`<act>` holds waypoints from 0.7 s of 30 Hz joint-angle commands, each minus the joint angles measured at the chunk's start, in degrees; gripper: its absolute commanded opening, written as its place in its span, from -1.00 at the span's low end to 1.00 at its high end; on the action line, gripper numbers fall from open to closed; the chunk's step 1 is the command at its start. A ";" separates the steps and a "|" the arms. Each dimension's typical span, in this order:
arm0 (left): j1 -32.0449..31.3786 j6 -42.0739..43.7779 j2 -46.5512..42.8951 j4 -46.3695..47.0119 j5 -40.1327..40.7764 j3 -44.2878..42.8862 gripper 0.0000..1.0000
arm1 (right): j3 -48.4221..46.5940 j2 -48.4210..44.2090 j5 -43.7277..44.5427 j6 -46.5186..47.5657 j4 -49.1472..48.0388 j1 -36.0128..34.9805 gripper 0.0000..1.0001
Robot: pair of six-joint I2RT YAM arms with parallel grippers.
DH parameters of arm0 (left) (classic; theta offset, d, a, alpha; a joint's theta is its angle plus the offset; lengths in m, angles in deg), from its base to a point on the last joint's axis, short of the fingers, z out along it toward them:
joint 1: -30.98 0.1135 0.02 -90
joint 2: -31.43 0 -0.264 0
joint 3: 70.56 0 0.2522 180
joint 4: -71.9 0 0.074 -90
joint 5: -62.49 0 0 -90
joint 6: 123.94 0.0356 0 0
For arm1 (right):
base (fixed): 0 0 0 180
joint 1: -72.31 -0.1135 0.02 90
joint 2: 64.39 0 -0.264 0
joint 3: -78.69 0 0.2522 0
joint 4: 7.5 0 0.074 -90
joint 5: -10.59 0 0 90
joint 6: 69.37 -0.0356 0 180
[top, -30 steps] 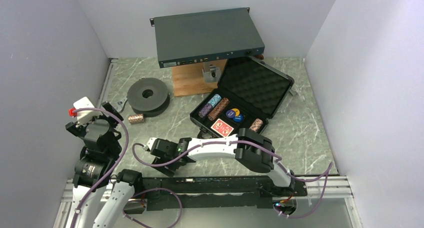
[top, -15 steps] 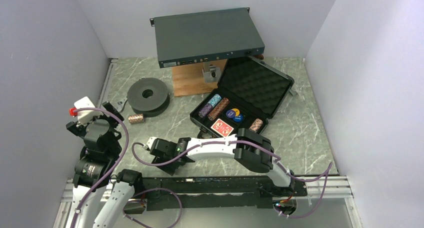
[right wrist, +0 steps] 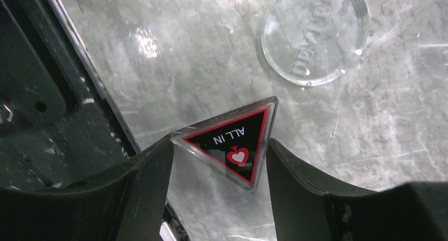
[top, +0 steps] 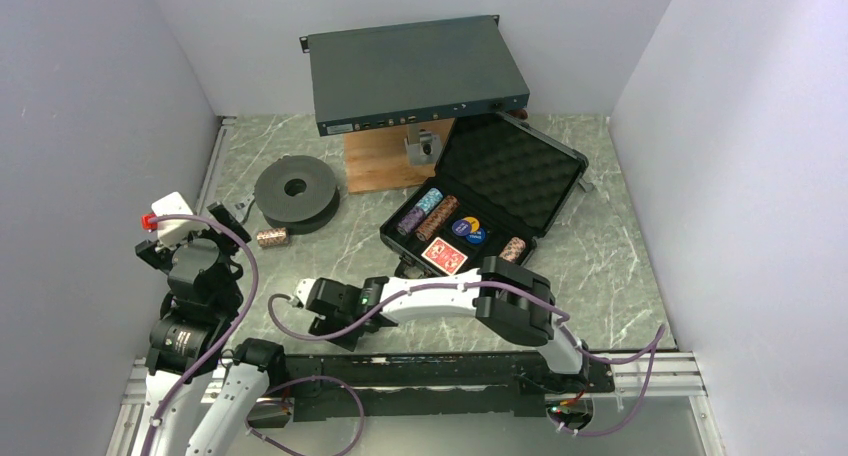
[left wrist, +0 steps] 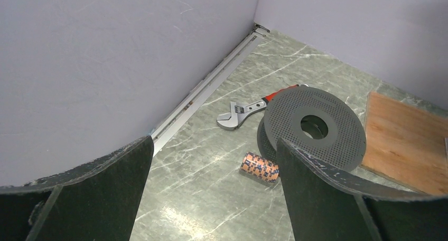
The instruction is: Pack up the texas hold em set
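Observation:
The black case (top: pixel 556 212) lies open at centre right, foam lid up, with chip rolls (top: pixel 428 211), a red-backed deck (top: pixel 444 255) and round buttons (top: pixel 467 230) in its base. Near the table's front edge my right gripper (right wrist: pixel 219 161) is shut on the red-black "ALL IN" triangle (right wrist: pixel 232 140), one finger on its left corner and the other on its right edge. A clear round disc (right wrist: pixel 315 34) lies flat just beyond it. One orange chip roll (left wrist: pixel 260 166) lies loose beside the spool, and my left gripper (left wrist: pixel 214 198) hangs open above and short of it.
The dark spool (top: pixel 294 189) sits at the left with a red-handled wrench (left wrist: pixel 240 113) behind it by the wall rail. The grey electronics box (top: pixel 415 71) stands at the back on a wooden board (top: pixel 385 166). The arms' dark base rail (right wrist: pixel 37 93) runs close to the triangle.
My right gripper's fingers have closed in onto the triangle, and its wrist has shifted slightly. The left arm has barely moved and stays open.

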 commanded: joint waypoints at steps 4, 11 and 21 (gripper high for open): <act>0.29 0.82 -0.52 2.32 -1.45 0.29 0.84 | 5.19 -3.46 -0.22 6.26 1.53 2.04 -0.13; 0.29 1.02 -0.35 2.42 -2.02 0.33 0.83 | 8.44 -6.13 -1.42 9.29 1.12 4.96 0.04; 0.29 1.00 -0.32 2.46 -2.14 0.37 0.83 | 7.57 -7.97 0.47 5.02 2.77 8.40 0.77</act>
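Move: In the right hand's fingers the ALL IN triangle is already pinched flat on the table; the clear patch it goes to lies about 5 cm ahead and 5 cm to the right. The clear dealer disc is roughly 7 cm ahead and 3 cm left, the case handle about 9 cm ahead and 15 cm right, the red card deck some 16 cm ahead and 21 cm right. For the left hand that patch is around 30 cm right, 4 cm back and 28 cm below. Dragging the ALL IN triangle level along the table, the right hand travels diagonally forward and right, about 5 cm each way, past the dealer disc and towards the open case. Still gliding near the end, it opens its fingers, ending the pinch, with the back-left fingertip still against one corner of the triangle. ##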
